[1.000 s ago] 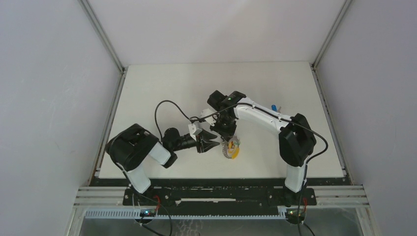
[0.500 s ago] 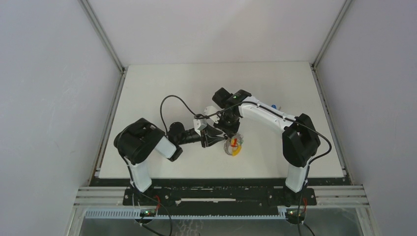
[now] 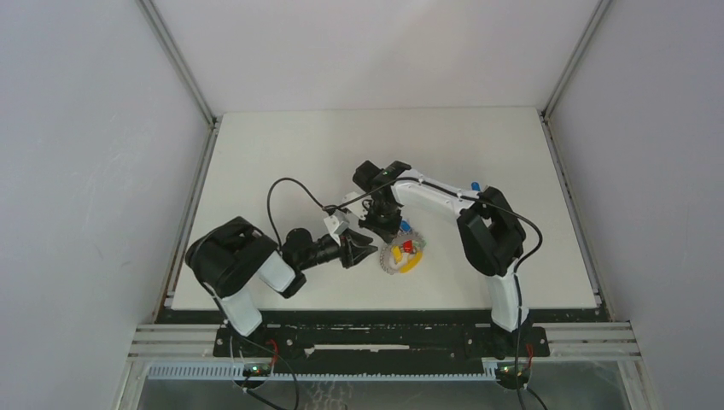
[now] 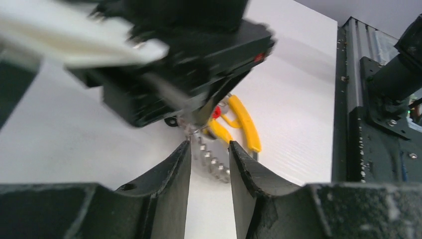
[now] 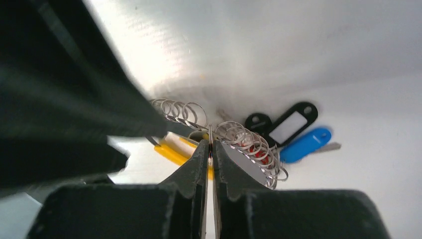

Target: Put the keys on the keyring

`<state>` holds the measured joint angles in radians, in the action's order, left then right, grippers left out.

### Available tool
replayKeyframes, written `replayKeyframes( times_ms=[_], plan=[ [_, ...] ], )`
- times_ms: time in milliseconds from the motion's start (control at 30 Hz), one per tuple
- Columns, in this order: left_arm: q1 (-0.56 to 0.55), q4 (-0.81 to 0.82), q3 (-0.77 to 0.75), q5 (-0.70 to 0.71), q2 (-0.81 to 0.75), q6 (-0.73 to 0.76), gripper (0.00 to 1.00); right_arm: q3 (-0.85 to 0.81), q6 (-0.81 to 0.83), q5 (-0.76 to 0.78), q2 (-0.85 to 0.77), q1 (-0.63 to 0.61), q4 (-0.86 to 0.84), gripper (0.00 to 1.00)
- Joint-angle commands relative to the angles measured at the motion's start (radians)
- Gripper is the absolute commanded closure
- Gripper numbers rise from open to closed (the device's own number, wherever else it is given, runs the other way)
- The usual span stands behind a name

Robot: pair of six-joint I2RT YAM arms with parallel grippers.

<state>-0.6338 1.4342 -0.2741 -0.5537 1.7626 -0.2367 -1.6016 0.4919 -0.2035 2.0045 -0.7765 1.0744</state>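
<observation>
The keyring point(image 3: 401, 254) is a bunch of silver coil rings with yellow, red and blue tags, lying mid-table. My right gripper point(image 3: 384, 229) stands over its left edge, and in the right wrist view that gripper point(image 5: 210, 144) is shut on one thin silver ring point(image 5: 210, 133) of the keyring point(image 5: 249, 144). A blue-capped key point(image 5: 304, 144) and black tags point(image 5: 291, 122) lie behind the coil. My left gripper point(image 3: 365, 249) points at the bunch from the left. In the left wrist view it point(image 4: 209, 145) is open, the coil chain point(image 4: 213, 164) lying just beyond its tips. A small blue key point(image 3: 475, 185) lies behind the right arm.
The white table point(image 3: 282, 154) is bounded by grey walls on three sides and a black rail point(image 3: 384, 316) at the near edge. The right gripper's black body point(image 4: 189, 74) hangs close above the left fingers. Yellow tags point(image 4: 244, 122) lie by the rail side.
The left gripper is almost where it was, its jaws a little narrower. The right arm's elbow swung left while its gripper stayed shut at the keyring.
</observation>
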Motion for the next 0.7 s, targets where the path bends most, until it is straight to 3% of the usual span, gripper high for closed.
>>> replayKeyframes(
  times_ms=[0, 200, 400, 667],
  plan=[
    [-0.052, 0.052, 0.055, 0.094, -0.088, -0.057, 0.61, -0.053, -0.009, -0.002, 0.045, -0.019, -0.042, 0.96],
    [-0.086, 0.051, 0.113, 0.172, -0.164, -0.103, 0.6, -0.046, -0.04, 0.007, 0.046, -0.03, -0.064, 0.86],
    [-0.083, 0.05, 0.144, 0.181, -0.195, -0.119, 0.6, 0.04, -0.08, -0.052, -0.121, -0.009, -0.124, 0.78],
    [-0.024, 0.049, 0.105, 0.123, -0.145, -0.208, 0.6, 0.398, -0.256, -0.156, -0.378, 0.072, -0.424, 0.75]
  ],
)
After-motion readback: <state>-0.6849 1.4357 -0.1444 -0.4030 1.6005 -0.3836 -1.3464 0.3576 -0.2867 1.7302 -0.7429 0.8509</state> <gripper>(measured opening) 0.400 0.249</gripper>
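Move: The right hand pinches a wire loop on the keyring's rim; the keyring's middle lies about 2 cm back, 3 cm right and 3 cm below. The red tag is roughly 1 cm back, 4 cm right, and the blue tag about 4 cm ahead, 3 cm right, both some 3 cm lower. From the empty left hand the keyring is about 1 cm back, 6 cm right and 4 cm below. The right hand lowers the keyring about 2 cm, opens, then rises some 5 cm clear; the left backs off. ##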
